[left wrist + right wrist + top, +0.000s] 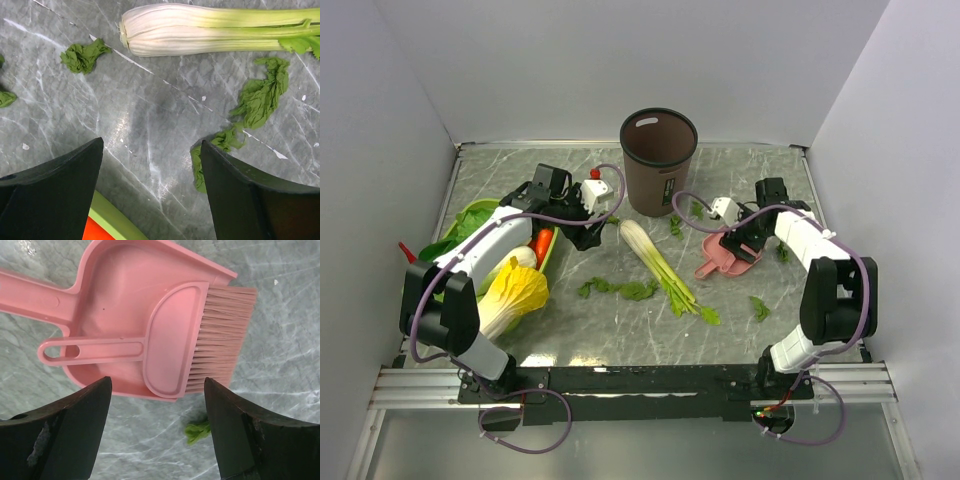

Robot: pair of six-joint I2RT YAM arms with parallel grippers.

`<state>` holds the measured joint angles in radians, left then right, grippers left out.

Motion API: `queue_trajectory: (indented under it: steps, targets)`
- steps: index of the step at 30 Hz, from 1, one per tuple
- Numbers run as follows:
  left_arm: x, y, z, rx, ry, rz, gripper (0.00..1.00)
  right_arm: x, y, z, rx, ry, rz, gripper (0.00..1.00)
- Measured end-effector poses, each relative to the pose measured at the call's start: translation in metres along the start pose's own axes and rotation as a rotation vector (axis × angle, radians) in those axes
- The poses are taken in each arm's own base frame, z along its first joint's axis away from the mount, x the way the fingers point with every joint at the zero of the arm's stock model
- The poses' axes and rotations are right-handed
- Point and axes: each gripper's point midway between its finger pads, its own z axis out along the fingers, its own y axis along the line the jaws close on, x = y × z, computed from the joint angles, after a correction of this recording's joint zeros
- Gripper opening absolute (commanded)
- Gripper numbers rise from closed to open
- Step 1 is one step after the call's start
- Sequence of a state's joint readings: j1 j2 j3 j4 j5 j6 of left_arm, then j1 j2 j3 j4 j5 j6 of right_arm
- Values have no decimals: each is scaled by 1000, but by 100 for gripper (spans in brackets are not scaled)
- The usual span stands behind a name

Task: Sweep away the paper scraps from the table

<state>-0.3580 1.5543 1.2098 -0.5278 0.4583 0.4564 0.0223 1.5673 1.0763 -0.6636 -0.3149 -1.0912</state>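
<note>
Small green paper scraps lie about the table point(570, 335): a cluster point(620, 290) left of the celery, one point(758, 308) at the front right, others point(675, 226) near the bin. My left gripper point(590, 232) hangs open over bare marble; in its wrist view the left gripper point(151, 145) has scraps point(262, 95) by its right finger and another point(82, 56) further off. My right gripper point(742, 238) is open just above the pink dustpan point(732, 258). In its wrist view the right gripper point(157, 382) holds nothing; a pink brush point(172, 340) lies in the dustpan point(125, 290), and a scrap point(197, 430) sits below.
A brown bin point(658, 150) stands at the back centre. A long bunch of celery point(660, 265) lies across the middle. At the left, a green tray point(470, 215) holds a carrot point(542, 243), with a yellow cabbage point(515, 290) beside it. White walls close in on three sides.
</note>
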Motion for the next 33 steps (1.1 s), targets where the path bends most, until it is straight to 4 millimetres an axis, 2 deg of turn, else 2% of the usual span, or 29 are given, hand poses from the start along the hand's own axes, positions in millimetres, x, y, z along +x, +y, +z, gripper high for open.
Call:
queue_trajectory:
  steps: [5, 13, 22, 25, 26, 28, 29, 32, 33]
  targets:
    - [0, 1, 0, -4, 2, -2, 83, 5, -3, 12, -4, 14, -23, 80]
    - [2, 1, -1, -8, 11, -4, 83, 19, 5, 29, -14, 38, -30, 77]
    - [2, 1, -1, -7, 12, -5, 83, 29, -8, 43, 105, 37, -54, 68]
    - [0, 1, -2, -8, 10, -11, 83, 28, -14, 45, 159, 21, -59, 51]
    - [-2, 1, -3, -10, 5, -12, 83, 29, -16, 45, 175, 19, -59, 40]
    - [-10, 3, -5, -16, -10, -18, 83, 30, -19, 47, 203, 19, -50, 28]
    - [-14, 4, -6, -19, -20, -19, 83, 31, -20, 47, 213, 21, -42, 15]
    - [-24, 6, -9, -26, -47, -35, 82, 26, -33, 37, 288, 18, -32, 0]
    - [-27, 6, -9, -30, -55, -49, 82, 21, -40, 28, 325, 5, -30, 0]
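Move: The brush lies across the dustpan. The neck where its handle meets the head is about 2 cm ahead of the open right hand, 2 cm to its right and some 5 cm below. The dustpan's tray is centred about 2 cm ahead and 2 cm left, roughly 6 cm down. A green scrap lies about 9 cm to the right, level with the hand, on the table. From the left hand, the brush is some 35 cm to the right, 3 cm ahead and about 12 cm lower. The right hand sinks about 5 cm onto the brush, easing a little forward and right so the open fingers straddle its neck, then closes and pinches the handle next to the head while the fingertips tilt outward, some 15 degrees in all. With the grip nearly shut it turns upward, rising about 2.5 cm and edging forward, as the idle left hand lifts by about as much near the end. ##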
